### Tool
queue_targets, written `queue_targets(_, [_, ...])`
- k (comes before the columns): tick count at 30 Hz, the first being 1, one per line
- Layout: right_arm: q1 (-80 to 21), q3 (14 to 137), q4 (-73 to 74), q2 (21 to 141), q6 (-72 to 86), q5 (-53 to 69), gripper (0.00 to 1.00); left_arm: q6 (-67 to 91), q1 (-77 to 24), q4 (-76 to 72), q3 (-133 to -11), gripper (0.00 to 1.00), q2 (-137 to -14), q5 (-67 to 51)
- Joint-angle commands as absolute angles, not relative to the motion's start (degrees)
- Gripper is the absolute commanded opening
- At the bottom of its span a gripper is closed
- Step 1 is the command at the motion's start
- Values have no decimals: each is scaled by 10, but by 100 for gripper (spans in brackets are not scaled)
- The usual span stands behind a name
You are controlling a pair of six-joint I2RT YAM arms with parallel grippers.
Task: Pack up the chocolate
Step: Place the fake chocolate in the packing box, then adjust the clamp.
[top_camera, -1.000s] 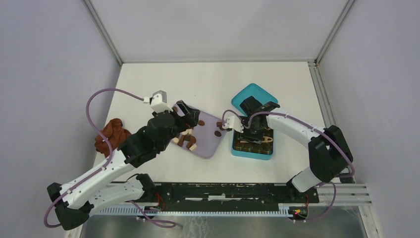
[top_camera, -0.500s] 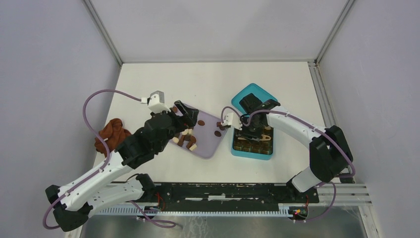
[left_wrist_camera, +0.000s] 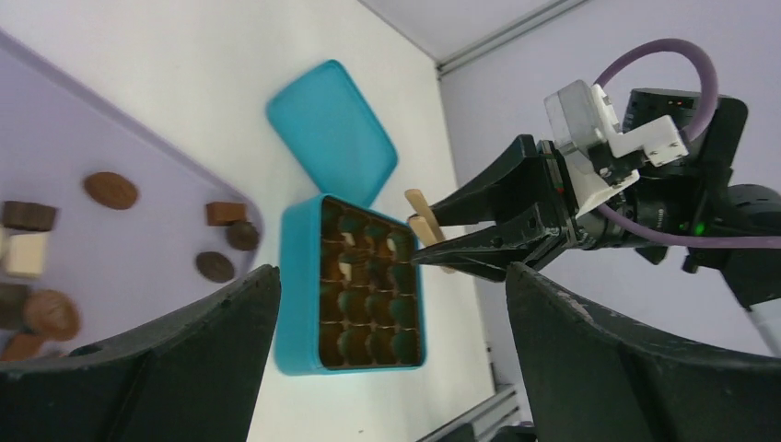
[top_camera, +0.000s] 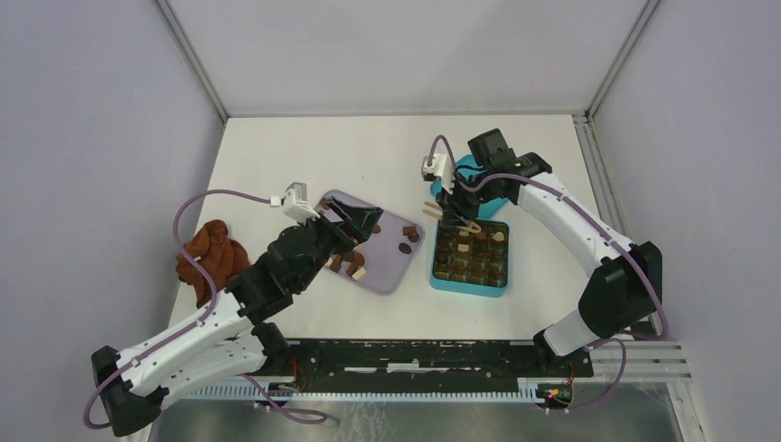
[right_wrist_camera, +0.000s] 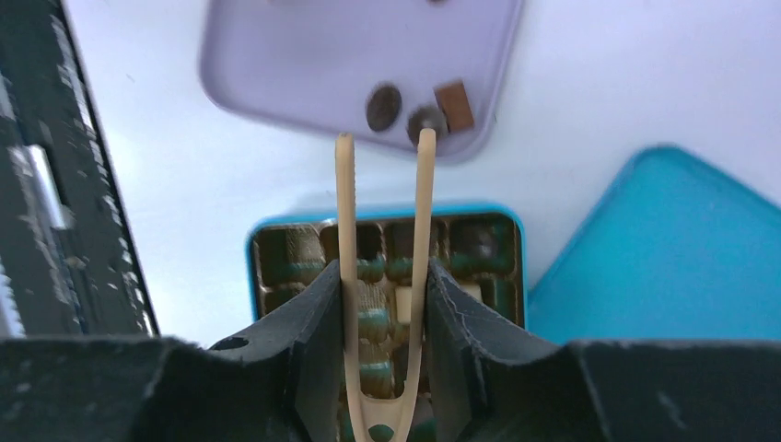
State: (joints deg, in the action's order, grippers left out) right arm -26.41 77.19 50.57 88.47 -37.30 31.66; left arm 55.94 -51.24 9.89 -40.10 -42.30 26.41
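Chocolate pieces (top_camera: 405, 241), dark, mid brown and cream, lie scattered on the lilac tray (top_camera: 387, 267). A few more sit in the cells of the teal box (top_camera: 470, 285), among them a cream one (right_wrist_camera: 402, 299). My right gripper (top_camera: 453, 210) is shut on beige tweezers (right_wrist_camera: 345, 203) and hovers over the box's far edge. The tweezers' tips stand apart with nothing between them and point toward the tray's chocolates (right_wrist_camera: 405, 106). Over the tray, my left gripper (top_camera: 361, 221) hangs wide open and holds nothing. In the left wrist view the left gripper (left_wrist_camera: 391, 276) frames the box (left_wrist_camera: 299, 276) and the tweezers (left_wrist_camera: 422, 221).
The teal lid (left_wrist_camera: 332, 129) lies flat just behind the box, partly under my right arm. A rust-brown cloth lump (top_camera: 214, 253) sits at the table's left. The black rail (top_camera: 414, 354) with both arm bases runs along the near edge.
My right gripper rose out of the box and drew back to its far edge, squeezing the tweezers tighter. My left arm pulled back slightly toward its base, jaws still wide.
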Motion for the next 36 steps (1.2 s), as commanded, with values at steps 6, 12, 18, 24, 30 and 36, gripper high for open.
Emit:
queue_targets(6, [-266,809,406,853,-274,536,38,644,-514,-131,-414,96,-517,189])
queue_targets(12, [-266,804,386,848,-256,551,38,655,-520,-96,-474,95,-599,211])
queue_targets(18, [-268,793,369,846,-241,538,37,659,-535,-12,-552,86,-661,269])
queue_targets(24, [-275,796,352,849,-227,521,35,687,-546,49,-598,70,-718,279])
queue_targets(30, [-281,795,340,849,-218,524,35,707,-550,101,-623,53,-747,306])
queue_targets(36, [-284,777,320,841,-204,526,35,716,-550,102,-632,17,-746,310])
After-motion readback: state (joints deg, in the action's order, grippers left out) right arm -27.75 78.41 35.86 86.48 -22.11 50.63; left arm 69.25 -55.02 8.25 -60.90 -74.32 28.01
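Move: The wooden tongs, already held by the right hand, have the middle of their prongs about 3 cm left of that hand, 1 cm ahead and 3 cm below; from the left hand they are roughly 18 cm to the right, 6 ahead and 10 below. From the right hand, the packing box lies about 8 cm back, 5 right and 17 below; the turquoise lid some 10 ahead, 5 right and 18 below. The chocolate tray is about 2 cm ahead of the left hand, straight below by some 27. The tongs are raised off the box and brought about 6 cm left and 7 up in the right hand's kept grip, its fingertips tilting up some 20 degrees before it nearly stops. The left hand comes to meet them, about 11 cm right and 5 forward, rising slightly, then sinking about 3 cm as its wide-open fingers close around both prongs just beyond the right fingers. ##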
